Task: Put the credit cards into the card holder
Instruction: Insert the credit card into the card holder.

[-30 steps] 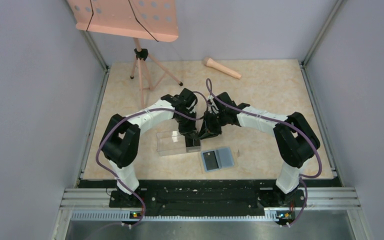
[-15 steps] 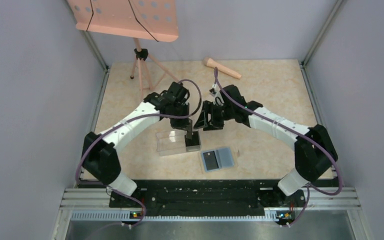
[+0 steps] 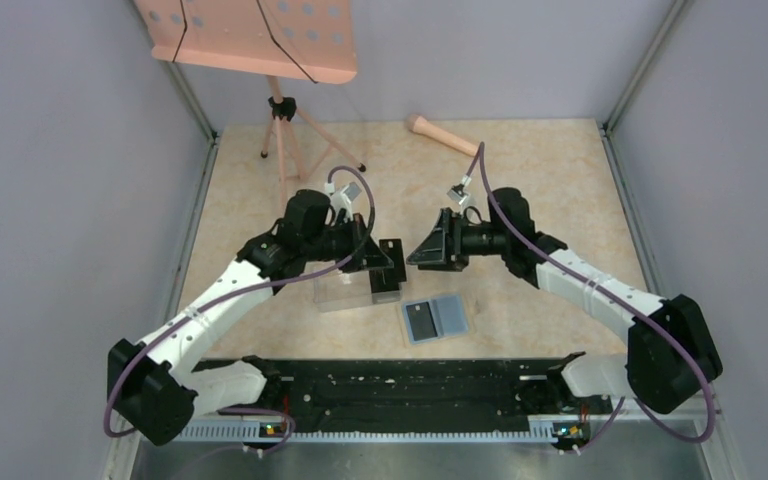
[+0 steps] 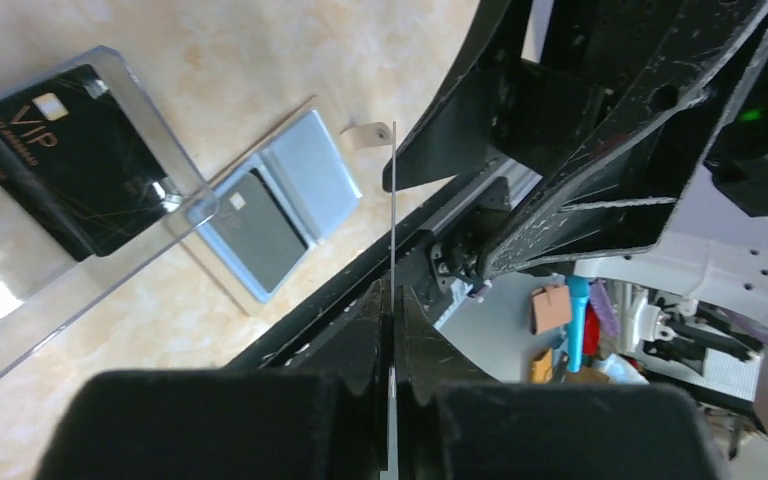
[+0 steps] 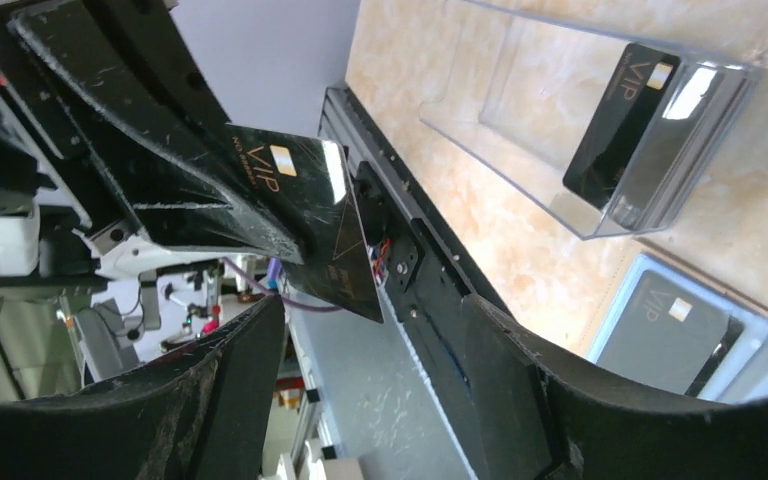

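Note:
My left gripper [image 3: 378, 258] [image 4: 392, 300] is shut on a black VIP credit card [image 5: 310, 215], held above the table and seen edge-on as a thin line [image 4: 393, 200] in the left wrist view. My right gripper [image 3: 428, 250] [image 5: 378, 345] faces it, open, with nothing between its fingers; the card's corner hangs just short of them. The card holder [image 3: 436, 318] [image 4: 278, 200] [image 5: 680, 330] lies open on the table, light blue inside, with a dark card in one half. Another black card [image 3: 387, 284] [image 4: 70, 160] [image 5: 620, 125] lies in the clear box.
The long clear plastic box [image 3: 340, 286] lies left of the card holder, under the left gripper. A pink music stand [image 3: 280, 130] and a pink microphone [image 3: 443, 135] are at the back. A black rail [image 3: 400, 385] runs along the near edge.
The right gripper has opened and risen. The left gripper has shut on the black card, risen from the box end and turned toward the right gripper.

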Robot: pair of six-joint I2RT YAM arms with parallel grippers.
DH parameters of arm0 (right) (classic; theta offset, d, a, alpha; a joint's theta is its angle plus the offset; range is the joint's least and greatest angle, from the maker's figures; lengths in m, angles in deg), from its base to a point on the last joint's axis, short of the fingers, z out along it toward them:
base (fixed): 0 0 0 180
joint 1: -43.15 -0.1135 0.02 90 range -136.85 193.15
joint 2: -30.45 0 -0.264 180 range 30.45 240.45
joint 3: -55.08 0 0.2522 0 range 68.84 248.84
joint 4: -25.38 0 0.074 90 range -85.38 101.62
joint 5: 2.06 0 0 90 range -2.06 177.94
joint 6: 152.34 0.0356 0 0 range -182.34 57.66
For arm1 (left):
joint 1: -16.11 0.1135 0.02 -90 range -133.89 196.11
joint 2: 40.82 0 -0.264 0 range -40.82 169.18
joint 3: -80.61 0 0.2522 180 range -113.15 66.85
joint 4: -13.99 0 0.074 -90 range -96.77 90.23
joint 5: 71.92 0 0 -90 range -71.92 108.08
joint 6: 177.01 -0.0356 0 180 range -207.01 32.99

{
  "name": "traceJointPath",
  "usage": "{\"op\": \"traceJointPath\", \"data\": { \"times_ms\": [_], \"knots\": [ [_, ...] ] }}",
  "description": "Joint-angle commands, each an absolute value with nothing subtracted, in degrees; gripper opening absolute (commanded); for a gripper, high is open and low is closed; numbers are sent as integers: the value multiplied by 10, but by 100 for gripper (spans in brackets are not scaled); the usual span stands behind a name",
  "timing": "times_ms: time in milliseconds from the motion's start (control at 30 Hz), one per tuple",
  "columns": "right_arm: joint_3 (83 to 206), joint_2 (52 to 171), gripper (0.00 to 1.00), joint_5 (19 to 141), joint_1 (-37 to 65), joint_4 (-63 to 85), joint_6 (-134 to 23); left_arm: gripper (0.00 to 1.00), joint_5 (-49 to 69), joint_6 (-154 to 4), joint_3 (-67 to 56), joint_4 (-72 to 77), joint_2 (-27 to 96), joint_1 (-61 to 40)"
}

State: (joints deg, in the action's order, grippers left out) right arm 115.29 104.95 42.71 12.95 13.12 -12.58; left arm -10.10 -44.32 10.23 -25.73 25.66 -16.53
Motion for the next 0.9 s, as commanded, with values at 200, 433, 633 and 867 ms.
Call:
{"op": "traceJointPath", "data": {
  "times_ms": [200,433,633,867],
  "knots": [
    [1150,1041,63,431,130,85,-164,0,-158,-415,196,-210,216,-165],
    [1170,1088,62,466,130,27,-195,0,-163,-486,268,-301,219,-168],
    [1191,1125,62,480,129,8,-210,0,-103,-507,296,-362,254,-167],
    [1209,1133,65,541,132,-54,-245,0,-12,-512,272,-393,334,-154]
  ]
}}
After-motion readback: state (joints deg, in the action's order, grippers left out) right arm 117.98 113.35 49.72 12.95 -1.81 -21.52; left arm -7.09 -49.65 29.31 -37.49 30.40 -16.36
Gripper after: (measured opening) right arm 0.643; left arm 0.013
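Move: The left gripper, already pinching a credit card, has the open card holder about 5 cm back, 10 cm to its right and 20 cm below. The card stack in the clear box lies roughly 2 cm ahead and 18 cm down; the box's middle is some 5 cm left and 1 cm ahead. From the open, empty right gripper the holder sits about 7 cm back, 4 cm right and 19 cm below, the stack 6 cm left and level. Keep the card pinched and bring the left gripper back over the clear box's near side, then down and back, drifting left, to low over the table just left of the card holder: about 16 cm down, 9 cm back. Tip its fingers some 30 degrees steeper. Meanwhile sink the right gripper about 8 cm towards the holder, fingers staying open. ##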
